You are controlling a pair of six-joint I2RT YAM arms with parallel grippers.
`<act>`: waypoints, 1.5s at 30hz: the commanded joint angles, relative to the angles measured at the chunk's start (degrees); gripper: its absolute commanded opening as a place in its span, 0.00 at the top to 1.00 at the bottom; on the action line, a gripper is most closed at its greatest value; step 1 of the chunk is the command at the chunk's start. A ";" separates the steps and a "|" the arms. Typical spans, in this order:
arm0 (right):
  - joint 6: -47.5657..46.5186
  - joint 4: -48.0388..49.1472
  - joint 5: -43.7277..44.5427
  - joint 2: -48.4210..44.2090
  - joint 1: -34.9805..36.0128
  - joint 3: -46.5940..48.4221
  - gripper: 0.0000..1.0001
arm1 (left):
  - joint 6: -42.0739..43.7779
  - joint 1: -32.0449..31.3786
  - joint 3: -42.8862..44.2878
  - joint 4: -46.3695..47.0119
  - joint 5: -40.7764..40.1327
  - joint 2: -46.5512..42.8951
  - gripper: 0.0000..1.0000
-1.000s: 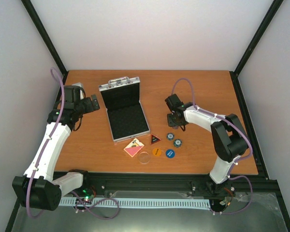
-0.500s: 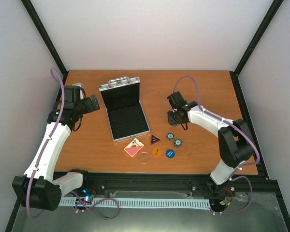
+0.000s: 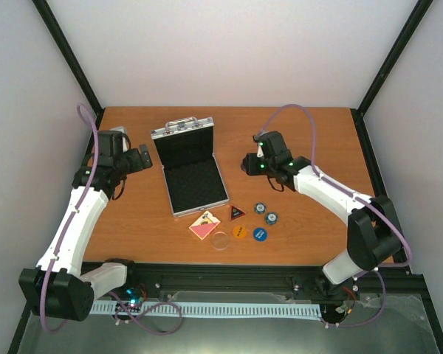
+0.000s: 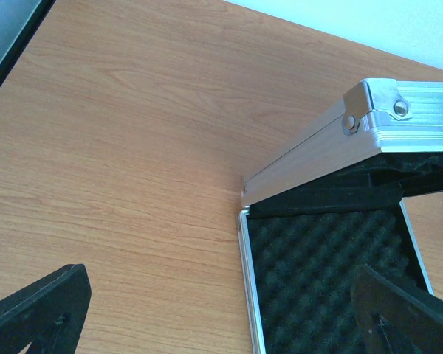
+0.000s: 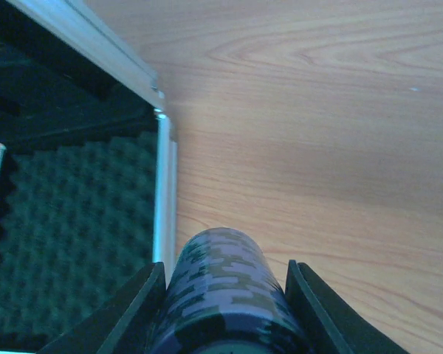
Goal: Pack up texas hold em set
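The silver case (image 3: pixel 184 132) stands open at the table's middle left, black foam showing. My right gripper (image 3: pixel 249 164) hovers just right of it, shut on a stack of blue-white chips (image 5: pixel 220 291); the case's aluminium rim (image 5: pixel 165 199) lies directly left of the stack. My left gripper (image 3: pixel 144 157) stays open beside the case's left edge (image 4: pixel 244 258), nothing between its fingers (image 4: pixel 40 310). In front of the case lie two chip stacks (image 3: pixel 260 208), a red-black triangle (image 3: pixel 237 212), an orange disc (image 3: pixel 239 232), a blue disc (image 3: pixel 260 234), a clear disc (image 3: pixel 221 240) and the pink card deck (image 3: pixel 204 225).
Black frame posts (image 3: pixel 387 66) and white walls close in the table at the back and sides. A black rail (image 3: pixel 236 276) runs along the near edge by the arm bases.
The right arm has stretched out, carrying the chip stack left and back toward the open case. The left arm has not moved.
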 commanded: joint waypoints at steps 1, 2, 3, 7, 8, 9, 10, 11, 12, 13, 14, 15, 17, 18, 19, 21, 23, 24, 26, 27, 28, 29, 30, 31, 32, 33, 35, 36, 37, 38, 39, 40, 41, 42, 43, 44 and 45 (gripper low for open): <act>2.27 11.54 0.45 1.93 3.37 2.11 0.97 | -0.96 -0.22 1.07 -0.12 0.18 0.06 0.00; 2.44 12.70 1.13 2.85 4.05 2.42 0.97 | -0.98 -0.27 0.98 -0.10 0.18 0.06 0.00; 2.66 13.90 2.02 3.54 4.68 2.72 0.97 | -1.06 -0.22 0.97 -0.07 0.22 0.02 0.00; 3.58 15.92 4.18 5.90 6.74 3.89 0.97 | -1.38 -0.22 0.97 -0.19 0.81 -0.28 0.00; 3.94 16.28 3.95 5.99 6.94 3.79 0.97 | -1.38 -0.22 0.91 -0.34 1.06 -0.46 0.00; 4.31 16.67 3.42 5.91 7.00 3.54 0.97 | -1.44 -0.24 0.77 -0.49 1.20 -0.70 0.00; 4.54 17.27 2.69 5.61 7.00 3.06 0.97 | -1.53 -0.24 0.48 -0.65 1.23 -0.99 0.00; 4.48 17.67 1.88 5.29 7.01 2.78 0.97 | -1.54 -0.22 0.14 -0.57 1.34 -1.32 0.00; 4.40 17.76 1.47 5.11 7.01 2.65 0.97 | -1.53 -0.22 -0.23 -0.51 1.59 -1.54 0.00; 4.33 17.65 1.09 4.92 7.05 2.54 0.97 | -1.74 -0.22 -0.54 -0.50 1.99 -1.86 0.00; 4.32 17.91 0.80 4.71 7.01 2.30 0.97 | -1.99 -0.23 -0.84 -0.39 2.59 -2.09 0.00; 4.27 18.53 0.49 4.49 7.01 1.83 0.97 | -2.27 -0.22 -1.28 -0.23 3.36 -2.38 0.00; 4.36 19.69 -0.14 4.49 7.09 0.98 0.97 | -2.63 -0.23 -1.87 -0.02 4.00 -2.82 0.00; 4.28 20.10 -0.29 4.72 7.17 0.94 0.97 | -2.68 -0.26 -2.11 -0.06 3.97 -2.97 0.00; 4.24 20.51 -0.26 5.02 7.32 0.79 0.97 | -2.66 -0.23 -2.20 -0.17 3.77 -3.15 0.00; 4.28 22.08 -0.32 5.68 7.67 0.47 0.97 | -2.57 -0.24 -2.27 -0.48 3.16 -3.34 0.00; 4.42 24.07 -0.13 6.52 8.14 0.18 0.97 | -2.62 -0.22 -2.56 -0.54 2.90 -3.74 0.00; 4.35 24.81 0.33 7.00 8.53 0.41 0.97 | -2.69 -0.22 -2.73 -0.43 2.90 -3.88 0.00; 3.51 26.26 2.28 8.14 9.70 1.09 0.97 | -2.69 -0.22 -2.89 -0.34 2.97 -3.91 0.00; 3.00 26.90 3.51 8.67 10.23 1.43 0.97 | -2.69 -0.22 -2.89 -0.33 3.06 -3.85 0.00; 2.45 27.65 4.84 9.33 10.87 1.81 0.97 | -2.72 -0.23 -2.82 -0.35 3.13 -3.75 0.00; 2.13 28.37 6.18 10.14 11.36 2.18 0.97 | -2.72 -0.22 -2.81 -0.29 3.12 -3.66 0.00; 1.88 29.16 7.51 10.95 11.84 2.37 0.97 | -2.70 -0.22 -2.81 -0.28 3.23 -3.57 0.00; 1.75 29.72 8.76 11.94 12.25 2.73 0.97 | -2.70 -0.22 -2.87 -0.29 3.29 -3.52 0.00; 1.72 30.19 9.89 12.85 12.54 3.10 0.97 | -2.69 -0.22 -2.89 -0.25 3.41 -3.58 0.00; 1.65 30.68 11.51 13.87 12.97 3.40 0.97 | -2.69 -0.24 -2.89 -0.24 3.56 -3.62 0.00; 1.32 32.08 13.92 15.61 13.55 3.76 0.97 | -2.69 -0.23 -2.96 -0.28 3.68 -3.87 0.00; 1.07 32.91 14.98 16.43 13.79 3.89 0.97 | -2.78 -0.22 -2.98 -0.23 3.69 -4.03 0.00; 0.78 34.76 16.20 18.30 13.89 4.51 0.97 | -2.78 -0.22 -3.14 -0.15 3.74 -4.24 0.00; 0.43 35.20 16.65 19.15 13.94 5.08 0.97 | -2.85 -0.22 -3.22 -0.14 3.70 -4.32 0.00; 0.19 35.55 16.98 19.93 13.95 5.62 0.97 | -2.86 -0.22 -3.29 -0.07 3.73 -4.33 0.00; -0.16 35.94 17.13 20.86 13.95 6.25 0.97 | -2.81 -0.22 -3.33 -0.09 3.74 -4.33 0.00; -0.55 36.42 17.08 21.57 13.94 6.81 0.97 | -2.80 -0.26 -3.33 -0.13 3.69 -4.33 0.00; -0.90 36.89 17.03 22.38 13.95 7.25 0.97 | -2.70 -0.22 -3.38 -0.15 3.69 -4.23 0.00; -1.30 37.26 16.80 22.97 13.94 7.82 0.97 | -2.74 -0.22 -3.42 -0.20 3.69 -4.24 0.00; -1.58 37.54 16.69 23.52 13.95 8.34 0.97 | -2.65 -0.22 -3.42 -0.16 3.69 -4.25 0.00; -1.91 37.77 16.56 24.08 13.95 8.87 0.97 | -2.61 -0.22 -3.42 -0.15 3.69 -4.21 0.00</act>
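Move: The right hand already holds the chip stack, and the middle of the open case's tray lies about 17 cm to its left, level with it and some 13 cm lower. The lid stands about 12 cm ahead and 20 cm left; the near small chips lie 8 cm back and 4 cm right, and the triangle card 10 cm back and 3 cm left, both some 14 cm below. From the idle left hand, the tray is about 14 cm right, 4 cm ahead and 21 cm down. The right hand carries the still-pinched chip stack some 12 cm left towards the case's tray, in two pushes with a near-pause between them, staying almost level. It then sinks about 5 cm and eases roughly 4 cm forward over the right wall just short of the hinge, the fingers keeping their hold while their tips swing up and forward by some 15 degrees. ##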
